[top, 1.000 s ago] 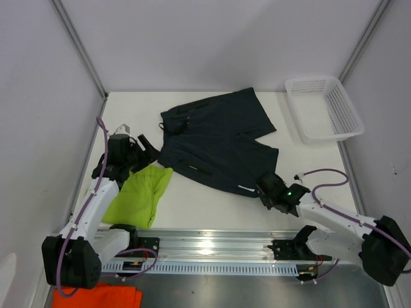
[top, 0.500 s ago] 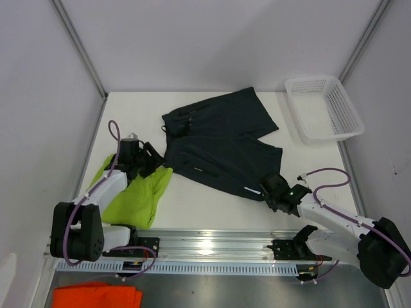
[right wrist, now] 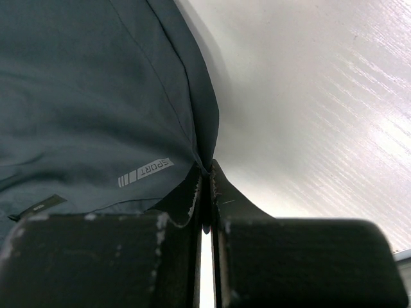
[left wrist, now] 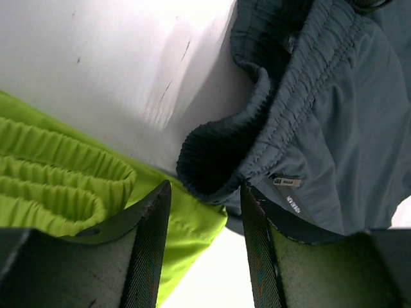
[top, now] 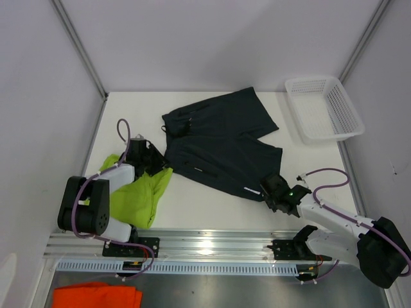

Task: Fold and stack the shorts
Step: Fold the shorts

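The dark shorts [top: 218, 138] lie spread flat in the middle of the table. The lime green shorts [top: 138, 196] lie bunched at the left, their edge touching the dark waistband. My left gripper [top: 154, 162] is at that waistband corner. In the left wrist view it [left wrist: 204, 187] is open, the dark waistband fold [left wrist: 215, 160] just past the fingertips and green fabric [left wrist: 186, 224] under the gap. My right gripper [top: 266, 190] is shut on the near hem of the dark shorts [right wrist: 96, 96], the cloth pinched between its tips [right wrist: 207, 168].
A white plastic basket [top: 324, 109] stands at the back right. An orange cloth [top: 96, 296] lies below the table's front rail [top: 205, 247] at the near left. White walls close in the left and right sides.
My left gripper has swung toward the dark waistband corner and its jaws have narrowed. The right gripper dragged the hem slightly to the right, then held still.
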Motion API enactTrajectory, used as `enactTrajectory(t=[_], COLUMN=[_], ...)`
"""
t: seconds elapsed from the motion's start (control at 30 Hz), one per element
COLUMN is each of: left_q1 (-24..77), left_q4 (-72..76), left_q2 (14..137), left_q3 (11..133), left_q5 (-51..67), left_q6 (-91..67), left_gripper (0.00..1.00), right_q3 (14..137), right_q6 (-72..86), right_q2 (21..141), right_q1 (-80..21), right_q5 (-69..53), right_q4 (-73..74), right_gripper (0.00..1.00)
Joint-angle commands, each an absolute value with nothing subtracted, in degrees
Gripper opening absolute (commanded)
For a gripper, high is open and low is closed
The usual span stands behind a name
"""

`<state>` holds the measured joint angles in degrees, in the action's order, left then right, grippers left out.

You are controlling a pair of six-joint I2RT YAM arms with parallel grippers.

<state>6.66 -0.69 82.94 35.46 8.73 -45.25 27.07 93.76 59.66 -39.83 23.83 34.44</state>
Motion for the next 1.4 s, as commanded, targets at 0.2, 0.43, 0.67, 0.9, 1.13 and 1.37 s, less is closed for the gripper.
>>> enactTrajectory(t=[0.2, 0.43, 0.67, 0.9, 1.13, 1.37], left_q1=[7.6, 8.1, 9.5, 9.6, 9.5, 11.0], left_q4=[5.3, 7.5, 7.0, -3.4, -12.9, -18.5], left_q2=[85.4, 88.1, 87.7, 84.6, 82.0, 74.5], left_q3=[37.5, 37.5, 39.5, 48.8, 51.6, 44.5], left_q5=[3.4, 1.1, -1.6, -0.4, 6.2, 7.2], left_q6=[-47.5, -48.2, -47.6, -45.6, -45.9, -48.7], left_gripper=[0.48, 0.24, 0.0, 0.0, 0.0, 0.0], right_q3=[26.3, 26.8, 28.7, 36.3, 42.4, 42.3], right_q6=[93.3, 92.4, 89.8, 76.3, 73.8, 76.7], right_q2=[57.7, 57.8, 57.7, 58.3, 59.4, 53.3], right_q1=[-39.8, -40.0, -40.1, -35.6, -35.3, -39.7], right_q5=[25.0, 24.8, 25.1, 24.6, 23.6, 24.8], right_q4=[34.2, 34.5, 36.1, 36.3, 44.1, 51.5], right_gripper=[0.0, 0.0, 0.0, 0.0, 0.0, 0.0])
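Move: The left hand, half open just above the table, has the black shorts' waistband corner about 2 cm ahead and 2 cm below; the green shorts' middle is some 9 cm back and 10 cm left, the black drawstring about 17 cm ahead and 7 cm right. The right hand still grips the black leg hem; from it the waistband corner lies roughly 16 cm ahead and 39 cm left, the SPORT label about 5 cm ahead and 6 cm left. Left hand eases forward, pinches the waistband corner, then both hands lift about 7 cm, swinging forward then back. ##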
